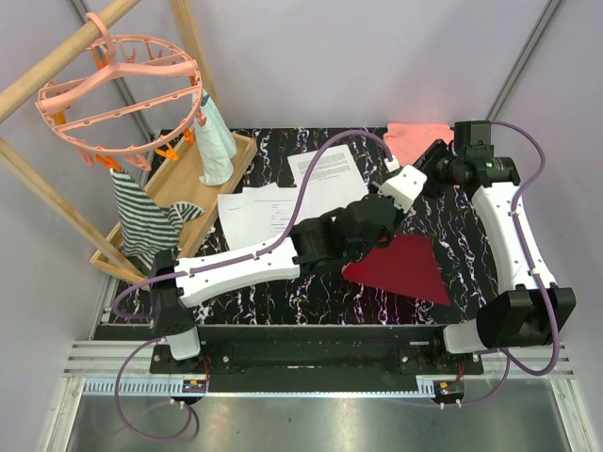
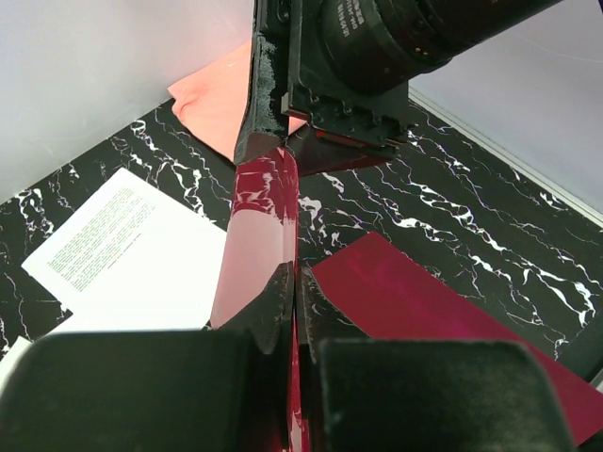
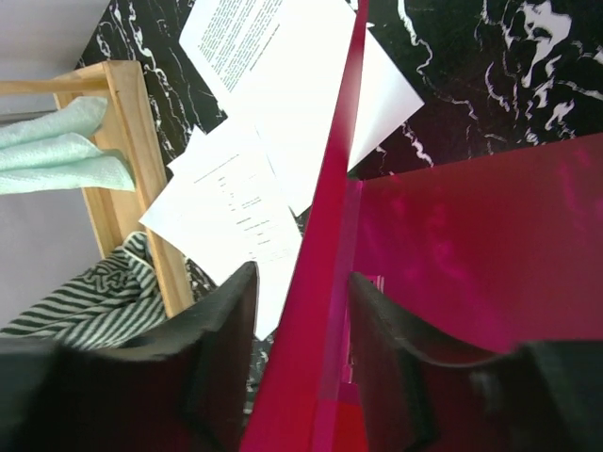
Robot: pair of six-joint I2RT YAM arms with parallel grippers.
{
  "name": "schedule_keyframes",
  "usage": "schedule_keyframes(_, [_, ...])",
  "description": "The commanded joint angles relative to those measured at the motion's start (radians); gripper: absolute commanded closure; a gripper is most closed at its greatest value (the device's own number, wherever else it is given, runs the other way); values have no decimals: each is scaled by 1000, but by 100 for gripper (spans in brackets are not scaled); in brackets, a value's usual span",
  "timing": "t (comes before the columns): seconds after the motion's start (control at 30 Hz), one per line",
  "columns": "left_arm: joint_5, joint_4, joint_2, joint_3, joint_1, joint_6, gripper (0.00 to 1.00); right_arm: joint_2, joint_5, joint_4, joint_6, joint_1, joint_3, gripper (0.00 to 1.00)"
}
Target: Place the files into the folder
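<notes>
The dark red folder (image 1: 400, 268) lies open on the black marbled table, and one cover (image 2: 264, 235) is lifted and stands on edge. My left gripper (image 2: 294, 273) (image 1: 422, 177) is shut on the near end of that cover. At the cover's far end is my right gripper (image 3: 301, 273) (image 1: 441, 162). Its jaws straddle the cover (image 3: 330, 217) and stand open, with a gap beside the left finger. The other leaf (image 3: 480, 254) lies flat below. The files, white printed sheets (image 1: 325, 169) (image 2: 132, 250) (image 3: 236, 207), lie loose on the table left of the folder.
A salmon-pink cloth (image 1: 415, 139) lies at the table's far edge behind both grippers. At far left, a wooden tray (image 1: 188, 179) lies below a striped cloth (image 1: 141, 217) and a pale green one (image 1: 215, 141) that hang from clips. A pink clip hanger (image 1: 122, 85) hangs above it from a wooden frame.
</notes>
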Motion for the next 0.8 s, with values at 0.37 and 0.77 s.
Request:
schedule_keyframes(0.37, [115,16,-74,5,3,-108,49,-37,-59,86,-185,12,1,100])
schedule_keyframes(0.77, [515,11,-445,-349,191,-331,22,-107,-21,75,-627,12,99,100])
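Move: The folder's raised edge is already pinched at the left hand's closed fingertips and also passes between the right hand's half-open fingers, at its hand point. From the left hand, the upper printed sheet lies some 23 cm ahead, 13 cm left, and the lower sheets about 10 cm ahead, 33 cm left, all roughly 25 cm down. The pink cloth is about 24 cm ahead of the right hand, 10 cm right and 25 cm down. Almost on the spot, the right hand shuts its half-open fingers on the folder's raised edge, then keeps that pinch while its wrist turns some 25 degrees, mostly counter-clockwise with its left side dipping. Once that grip is nearly closed, the left hand opens wide and lets go, draws back about 3 cm and then swings some 6 cm left away from the folder, tipping down and turning slightly clockwise. ##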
